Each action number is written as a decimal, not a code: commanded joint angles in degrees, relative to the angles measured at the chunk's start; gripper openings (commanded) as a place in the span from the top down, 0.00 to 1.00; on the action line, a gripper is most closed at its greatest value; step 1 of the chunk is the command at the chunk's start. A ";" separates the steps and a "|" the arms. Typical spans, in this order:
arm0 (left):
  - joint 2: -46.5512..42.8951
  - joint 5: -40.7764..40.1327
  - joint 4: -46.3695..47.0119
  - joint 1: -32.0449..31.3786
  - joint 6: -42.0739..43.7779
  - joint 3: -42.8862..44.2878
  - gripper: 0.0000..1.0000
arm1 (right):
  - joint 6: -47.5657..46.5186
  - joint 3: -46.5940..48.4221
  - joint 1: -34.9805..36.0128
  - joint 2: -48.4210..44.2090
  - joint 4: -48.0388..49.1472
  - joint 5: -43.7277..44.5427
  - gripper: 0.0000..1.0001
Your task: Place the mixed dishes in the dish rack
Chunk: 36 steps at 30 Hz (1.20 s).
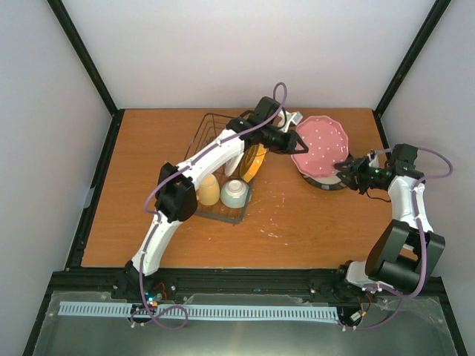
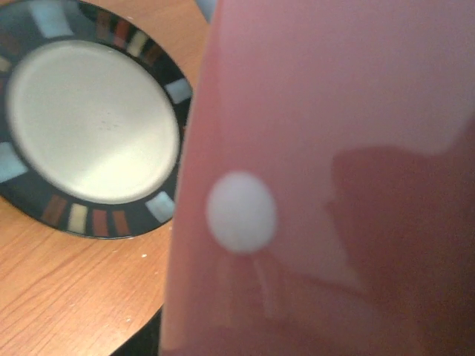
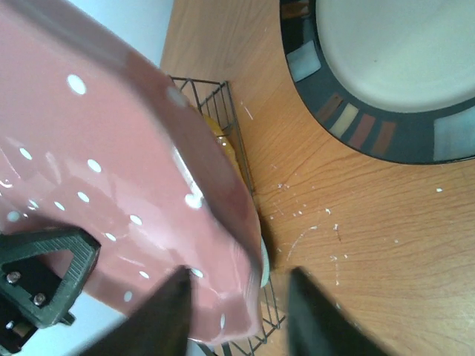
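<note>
A pink white-dotted plate (image 1: 320, 144) hangs tilted above the table between both arms. My left gripper (image 1: 292, 142) is shut on its left rim; the plate (image 2: 334, 148) covers most of the left wrist view and hides the fingers. At the plate's lower right edge is my right gripper (image 1: 343, 170). In the right wrist view that gripper (image 3: 239, 274) stands open, the plate's rim (image 3: 111, 185) between the fingers and a gap at the right finger. The dark-rimmed plate (image 1: 330, 183) lies flat on the table beneath. The dish rack (image 1: 211, 122) holds an orange plate (image 1: 256, 159), a yellow mug (image 1: 208, 190) and a mint bowl (image 1: 234, 193).
The left arm reaches across over the rack and hides part of its contents. White specks lie scattered on the wooden table (image 1: 282, 222) between the rack and the dark-rimmed plate (image 3: 393, 59). Black frame posts and pale walls close in the table at the back and sides.
</note>
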 commanded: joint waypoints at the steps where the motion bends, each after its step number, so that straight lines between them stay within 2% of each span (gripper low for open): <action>1: -8.75 -10.36 -6.46 0.14 4.37 8.18 0.99 | -3.76 3.18 0.33 -0.51 -4.10 1.07 0.35; 2: -11.29 -13.88 -8.15 0.54 5.03 8.17 0.99 | -4.43 3.47 0.22 -0.46 -4.83 2.69 0.06; 3: -13.75 -18.12 -9.83 1.04 5.79 8.01 0.99 | -4.93 3.51 0.12 -0.51 -5.34 4.33 0.01; 7: -25.25 -38.01 -16.63 3.89 7.66 5.43 0.99 | -5.65 2.56 -0.07 -0.72 -5.68 10.15 0.00; 11: -35.77 -60.41 -20.95 6.45 9.43 0.67 0.99 | -8.52 1.99 0.10 -1.05 -6.94 19.67 0.00; 15: -39.11 -72.48 -25.74 7.31 13.07 -2.65 0.99 | -10.29 1.65 0.19 0.89 -7.81 18.83 0.00; 18: -36.08 -75.75 -34.31 7.37 12.76 -0.34 0.99 | -9.51 1.22 0.30 1.46 -6.40 17.93 0.00; 21: -33.12 -75.28 -39.81 7.37 11.43 -0.70 0.99 | -9.66 1.93 0.37 2.09 -6.20 17.67 0.00; 36: -30.32 -71.86 -33.42 7.37 15.54 -15.39 0.99 | -11.92 1.65 0.37 2.85 -6.73 17.86 0.00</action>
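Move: The left hand already pinches the pink plate's left edge; the rack's empty slot is about 32 cm to its left, 1 cm ahead, 15 cm below. From that hand the white plate stands 22 cm left and 2 cm back, the mug 33 left and 14 back, the bowl 23 left and 15 back. The black-rimmed plate lies roughly 3 cm ahead of the right hand, 5 cm left, 14 cm below. Right releases the pink plate; left arcs it up, about 32 cm left, rolls it upright, lowers into rack. ##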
